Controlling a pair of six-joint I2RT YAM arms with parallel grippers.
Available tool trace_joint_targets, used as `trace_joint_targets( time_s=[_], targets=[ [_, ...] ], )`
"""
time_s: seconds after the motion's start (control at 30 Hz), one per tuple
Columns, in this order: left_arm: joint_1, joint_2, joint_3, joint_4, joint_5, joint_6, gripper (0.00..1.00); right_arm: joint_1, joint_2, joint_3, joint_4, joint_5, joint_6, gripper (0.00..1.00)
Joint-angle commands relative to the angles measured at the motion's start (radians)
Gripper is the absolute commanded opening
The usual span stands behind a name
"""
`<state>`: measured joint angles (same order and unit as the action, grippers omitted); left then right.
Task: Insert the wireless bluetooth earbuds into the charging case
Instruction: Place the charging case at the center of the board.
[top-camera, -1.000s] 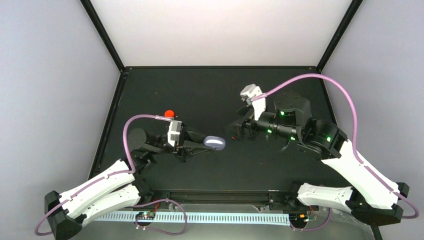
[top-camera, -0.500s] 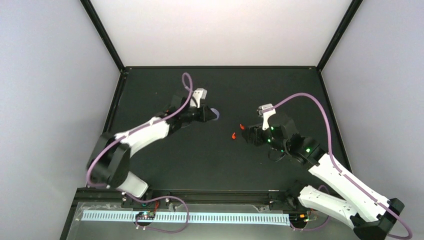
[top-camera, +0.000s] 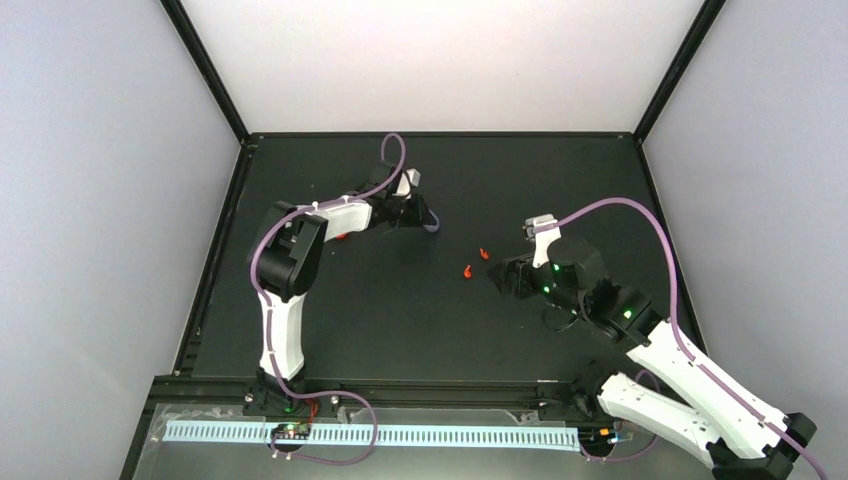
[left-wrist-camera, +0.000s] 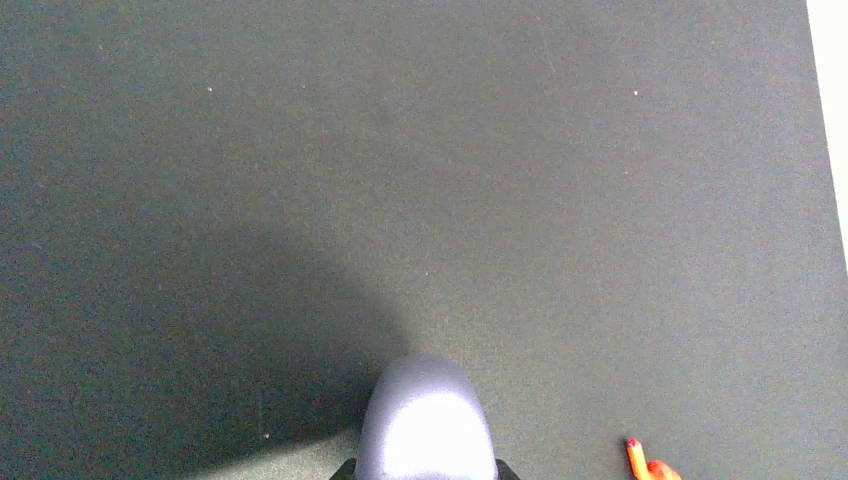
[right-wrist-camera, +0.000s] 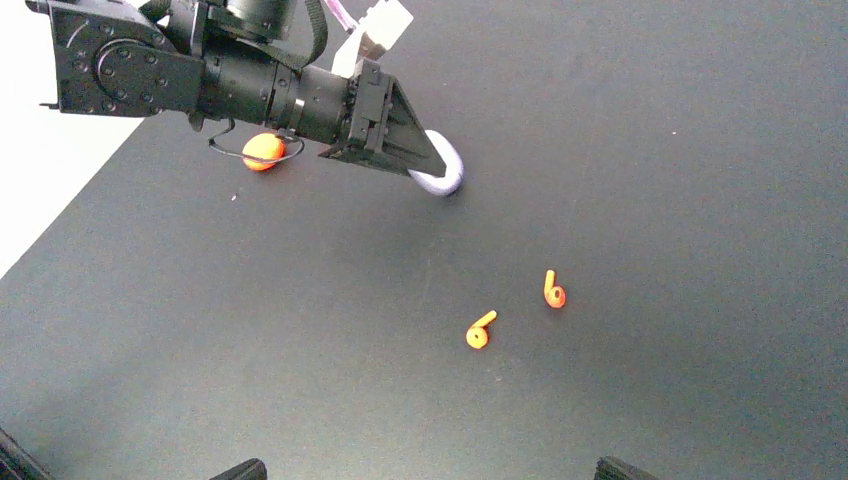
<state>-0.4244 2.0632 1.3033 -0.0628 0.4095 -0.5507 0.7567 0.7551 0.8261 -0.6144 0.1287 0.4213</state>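
Observation:
My left gripper (top-camera: 422, 216) is shut on a pale purple charging case (top-camera: 433, 226) and holds it low over the far middle of the black mat; the case fills the bottom of the left wrist view (left-wrist-camera: 428, 420). Two red-orange earbuds (top-camera: 484, 254) (top-camera: 468, 270) lie loose on the mat between the arms. My right gripper (top-camera: 498, 276) is open and empty, just right of them. In the right wrist view the earbuds (right-wrist-camera: 553, 290) (right-wrist-camera: 479, 330) lie ahead of my spread fingertips (right-wrist-camera: 238, 468), with the purple case (right-wrist-camera: 440, 178) beyond. No purple earbuds are in view.
A red-orange case (right-wrist-camera: 262, 150) sits on the mat behind the left arm, half hidden in the top view (top-camera: 341, 237). One red-orange earbud (left-wrist-camera: 645, 462) shows at the lower right of the left wrist view. Black frame rails (top-camera: 440, 134) edge the mat.
The left arm has stretched out to the far middle of the mat with the purple case in its grip. The right gripper has drawn back and lowered, and the two red-orange earbuds now show.

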Motion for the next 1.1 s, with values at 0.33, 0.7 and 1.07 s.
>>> trace_joint_targets(
  time_s=[0.33,0.7,1.07],
  targets=[
    [0.004,0.008,0.046,-0.157,-0.118,0.024,0.55,-0.004,0.010,0.057,0.013,0.040,-0.069,0.85],
    [0.084,-0.391,-0.186,-0.251,-0.325,0.072,0.99,-0.004,-0.004,0.053,0.025,0.022,-0.068,0.85],
    [0.264,-0.394,-0.213,-0.344,-0.466,0.046,0.99,-0.004,0.016,0.058,0.031,-0.004,-0.072,0.86]
  ],
)
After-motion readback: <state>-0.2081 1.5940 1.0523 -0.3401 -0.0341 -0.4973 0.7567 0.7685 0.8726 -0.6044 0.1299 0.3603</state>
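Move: My left hand still holds the charging case low over the middle of the board; the case's middle is about 1 cm ahead, 1 cm right and 1 cm below. The orange cap lies some 20 cm left and 1 cm back, about 2 cm down. One orange earplug is about 11 cm right and 8 cm back, the other 8 cm right and 13 cm back. From my right hand the case is roughly 23 cm ahead, 13 cm left and 20 cm below. I ease my left hand about a centimetre forward and slightly down, and open its fingers wide to let go of the case on the board. Still opening, I sweep left some 20 cm towards the orange cap, rising about 8 cm before sinking a little, drawing back 3–4 cm from its start and turning some 30 degrees counter-clockwise. My right hand lifts about 2 cm. ##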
